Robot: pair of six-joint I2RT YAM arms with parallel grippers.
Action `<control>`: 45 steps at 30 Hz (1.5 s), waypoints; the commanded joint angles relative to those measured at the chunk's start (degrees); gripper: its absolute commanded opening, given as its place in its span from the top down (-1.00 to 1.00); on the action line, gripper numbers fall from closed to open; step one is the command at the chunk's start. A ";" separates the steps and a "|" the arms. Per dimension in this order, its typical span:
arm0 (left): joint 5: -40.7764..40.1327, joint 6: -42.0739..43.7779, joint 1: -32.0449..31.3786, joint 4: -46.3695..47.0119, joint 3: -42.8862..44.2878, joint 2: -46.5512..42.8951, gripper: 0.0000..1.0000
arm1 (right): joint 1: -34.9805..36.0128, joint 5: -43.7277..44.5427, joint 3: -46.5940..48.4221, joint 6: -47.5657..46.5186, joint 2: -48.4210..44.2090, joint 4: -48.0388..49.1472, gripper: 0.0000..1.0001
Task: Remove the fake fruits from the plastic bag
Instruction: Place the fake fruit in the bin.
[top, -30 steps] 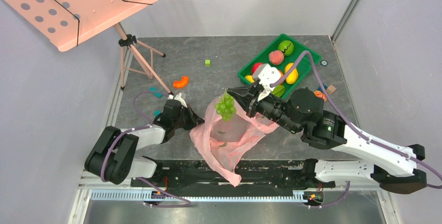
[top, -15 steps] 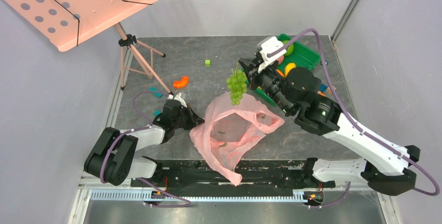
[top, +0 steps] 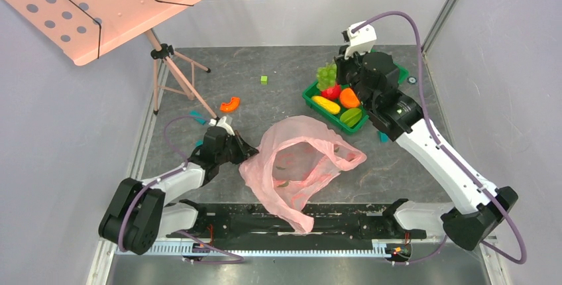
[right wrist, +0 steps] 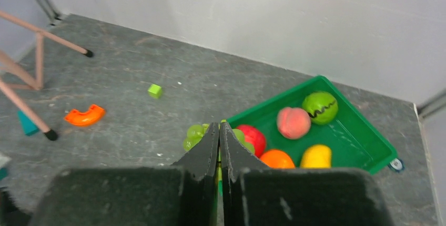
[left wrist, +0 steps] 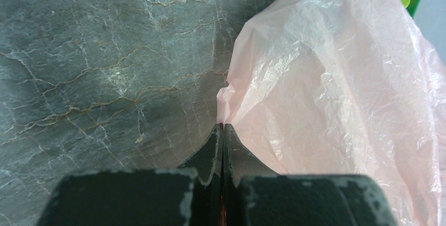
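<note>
The pink plastic bag (top: 301, 166) lies crumpled and open in the middle of the table. My left gripper (top: 246, 152) is shut on a pinch of its left edge; the left wrist view shows the film (left wrist: 336, 94) bunched at the closed tips of this gripper (left wrist: 221, 126). My right gripper (top: 333, 73) is shut on the stem of the green grape bunch (top: 325, 75), which hangs over the near left corner of the green tray (top: 307, 94). In the right wrist view the grapes (right wrist: 195, 131) show on both sides of the gripper (right wrist: 219, 125), beside a red apple (right wrist: 253, 137).
The tray (right wrist: 352, 131) also holds a peach (right wrist: 292, 122), a green ball with a black wavy line (right wrist: 320, 107), an orange fruit (right wrist: 277, 158), a yellow mango (right wrist: 315, 156) and a banana (top: 326, 104). A pink music stand (top: 99, 6) stands far left. An orange curved piece (top: 229, 105) and a green cube (top: 264, 80) lie on the table.
My right arm has carried the grape bunch back and to the right, over the tray. The bag has slumped. The left gripper has kept its hold.
</note>
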 commanded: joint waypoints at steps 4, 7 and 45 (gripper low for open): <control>-8.04 -3.40 -0.09 -9.44 1.56 -8.67 0.96 | -8.79 -6.04 -3.37 3.60 1.39 4.34 1.00; -11.97 -3.09 0.06 -13.26 1.03 -12.48 0.96 | -11.41 -6.79 -3.84 3.85 2.33 4.52 1.00; -16.78 -2.36 0.30 -18.15 0.24 -17.08 0.96 | -39.87 -18.56 4.25 8.18 24.22 9.84 1.00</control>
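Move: The right gripper holds the grapes high above the table. The middle of the bin lies about 17 cm ahead, 14 cm to the right and 38 cm below. In it are the apple, 17 cm ahead and 5 cm right; the orange, 14 ahead and 12 right; and the mango, 15 ahead and 19 right. The left gripper pinches the bag's edge. The bag's middle is 14 cm to its right and 3 cm back, the bin roughly 29 cm ahead and 36 cm right. Keep the right gripper shut on the grapes and carry them some 23 cm to the right, going forward and down about 14 cm each, over to the right-hand side of the bin; turn the hand clockwise and tip the fingers down meanwhile. Early on, draw the still-pinched bag edge about 5 cm left with the left gripper, turning counter-clockwise, then hold it there. ##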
